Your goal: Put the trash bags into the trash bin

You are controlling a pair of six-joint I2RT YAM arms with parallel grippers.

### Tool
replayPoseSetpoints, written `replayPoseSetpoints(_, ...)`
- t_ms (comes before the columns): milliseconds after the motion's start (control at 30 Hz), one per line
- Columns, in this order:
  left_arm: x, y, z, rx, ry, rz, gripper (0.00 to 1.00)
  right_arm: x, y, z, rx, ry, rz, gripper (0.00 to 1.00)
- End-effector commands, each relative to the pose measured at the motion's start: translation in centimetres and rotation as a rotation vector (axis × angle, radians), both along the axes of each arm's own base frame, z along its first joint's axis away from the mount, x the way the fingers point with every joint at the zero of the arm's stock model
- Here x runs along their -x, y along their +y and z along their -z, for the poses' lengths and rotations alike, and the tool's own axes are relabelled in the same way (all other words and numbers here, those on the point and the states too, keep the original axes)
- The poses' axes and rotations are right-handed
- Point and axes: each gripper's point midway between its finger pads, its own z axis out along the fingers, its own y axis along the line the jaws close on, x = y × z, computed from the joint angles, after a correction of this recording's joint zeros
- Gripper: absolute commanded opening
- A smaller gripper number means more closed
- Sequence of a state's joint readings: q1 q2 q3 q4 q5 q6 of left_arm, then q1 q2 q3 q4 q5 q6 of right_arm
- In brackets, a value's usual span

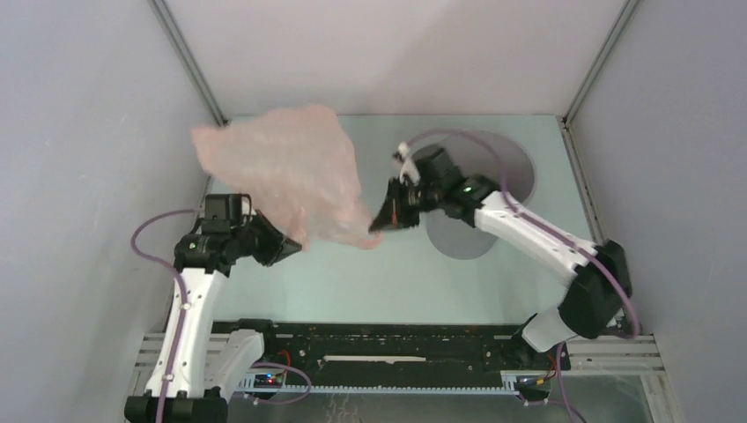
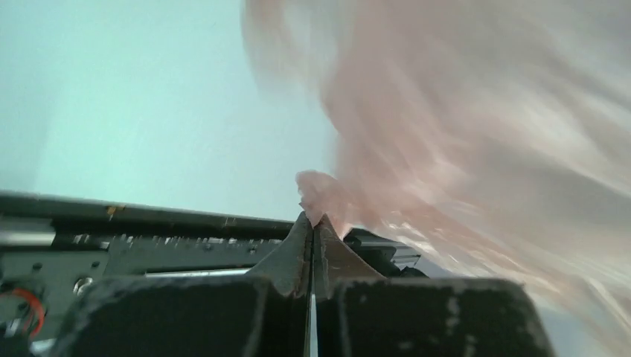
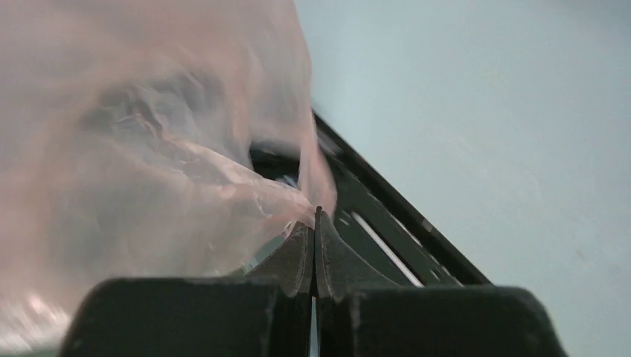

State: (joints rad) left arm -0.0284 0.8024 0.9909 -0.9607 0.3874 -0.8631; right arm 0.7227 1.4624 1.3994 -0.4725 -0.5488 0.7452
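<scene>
The pale-pink translucent trash bag [image 1: 282, 172] hangs spread in the air over the left half of the table, held between both grippers. My left gripper [image 1: 286, 247] is shut on the bag's lower left edge. In the left wrist view its fingertips [image 2: 312, 221] pinch a bunched bit of film and the bag [image 2: 461, 134] billows up to the right. My right gripper [image 1: 380, 220] is shut on the bag's lower right corner. In the right wrist view its tips [image 3: 315, 217] pinch the film and the bag [image 3: 149, 149] fills the left. The grey trash bin [image 1: 515, 172] stands at the back right, partly hidden behind the right arm.
A black rail [image 1: 396, 348] runs along the table's near edge between the arm bases. Grey enclosure walls and metal corner posts [image 1: 189, 62] close in the left, right and back sides. The pale green table [image 1: 396, 282] shows between rail and bag.
</scene>
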Motion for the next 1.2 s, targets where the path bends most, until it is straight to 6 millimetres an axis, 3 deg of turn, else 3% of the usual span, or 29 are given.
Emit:
replayPoseSetpoints(0, 2.3, 1.4, -6.5, -0.051, -0.194, -0.053, 0.0, 1.7, -0.7, 3.6, 0.06, 0.131, 0.004, 0.0)
replayPoseSetpoints(67, 1.0, 0.5, -12.0, -0.009, -0.291, -0.012, 0.0, -0.2, -0.8, -0.5, -0.023, 0.08, 0.04, 0.0)
replayPoseSetpoints(133, 0.0, -0.6, -19.1, 0.051, -0.441, 0.033, 0.0, -1.6, -0.6, -5.7, -0.073, -0.007, 0.049, 0.0)
replayPoseSetpoints(200, 0.0, -0.9, -26.5, 0.073, -0.635, 0.043, 0.0, -2.0, -0.3, -13.2, -0.126, -0.17, 0.042, 0.0)
replayPoseSetpoints(267, 0.5, -0.7, -30.6, 0.071, -0.742, 0.027, 0.0, -2.1, 0.0, -17.0, -0.138, -0.289, 0.041, 0.0)
replayPoseSetpoints(300, 0.4, -0.4, -30.7, 0.061, -0.747, 0.012, 0.0, -2.0, 0.0, -17.9, -0.138, -0.327, 0.037, 0.0)
replayPoseSetpoints(333, 0.0, 0.0, -29.5, 0.047, -0.703, -0.011, 0.0, -1.9, 0.1, -17.9, -0.132, -0.344, 0.031, 0.0)
replayPoseSetpoints(400, -0.8, 0.5, -23.0, 0.018, -0.504, -0.037, 0.0, -1.9, 0.4, -14.9, -0.083, -0.29, 0.028, 0.0)
replayPoseSetpoints(467, -1.0, -0.4, -14.1, 0.034, -0.245, 0.026, 0.0, -1.8, 0.2, -9.8, -0.017, -0.158, 0.026, 0.0)
replayPoseSetpoints(500, -0.2, -0.8, -11.4, 0.044, -0.172, 0.056, 0.0, -1.4, 0.1, -7.9, 0.007, -0.12, 0.02, 0.0)
replayPoseSetpoints(533, 0.4, -0.8, -10.4, 0.045, -0.171, 0.064, 0.0, -0.8, -0.1, -6.9, 0.026, -0.109, 0.017, 0.0)
replayPoseSetpoints(600, 1.0, -0.2, -12.5, 0.018, -0.313, 0.031, 0.0, -0.1, -0.6, -6.5, 0.039, -0.138, 0.022, 0.0)
replayPoseSetpoints(700, 1.6, -0.3, -17.0, -0.001, -0.478, 0.055, 0.0, -0.1, -1.4, -7.8, 0.005, -0.19, 0.034, 0.0)
replayPoseSetpoints(867, 1.1, -3.1, -18.7, 0.154, -0.521, 0.192, 0.0, 0.6, -0.2, -8.9, -0.091, -0.156, -0.045, 0.0)
replayPoseSetpoints(1167, 2.3, -5.5, -19.3, 0.286, -0.516, 0.252, 0.0, 1.8, 2.3, -12.0, -0.159, -0.262, -0.057, 0.03)
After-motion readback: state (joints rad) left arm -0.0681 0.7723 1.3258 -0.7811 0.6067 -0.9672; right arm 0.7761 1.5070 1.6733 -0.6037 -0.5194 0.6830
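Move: The trash bag, already pinched at its rim by both hands, billows out ahead: its middle is about 12 cm ahead, 4 cm left and slightly above the left hand, and some 10 cm ahead, 21 cm left and about level with the right. The trash bin's middle stands about 13 cm ahead, 22 cm right and 14 cm below the right hand; from the left hand it is 15 cm ahead, 39 cm right and 9 cm lower. The trash bag is shaken hard once more over the table: both hands, fingers kept shut on its rim, dip (the right about 10 cm), whip up some 30 cm and drop back. The left then rises again, drifting right towards the other hand and ending with its fingers tipped up some 30 degrees from the start; the right rises only slightly. ##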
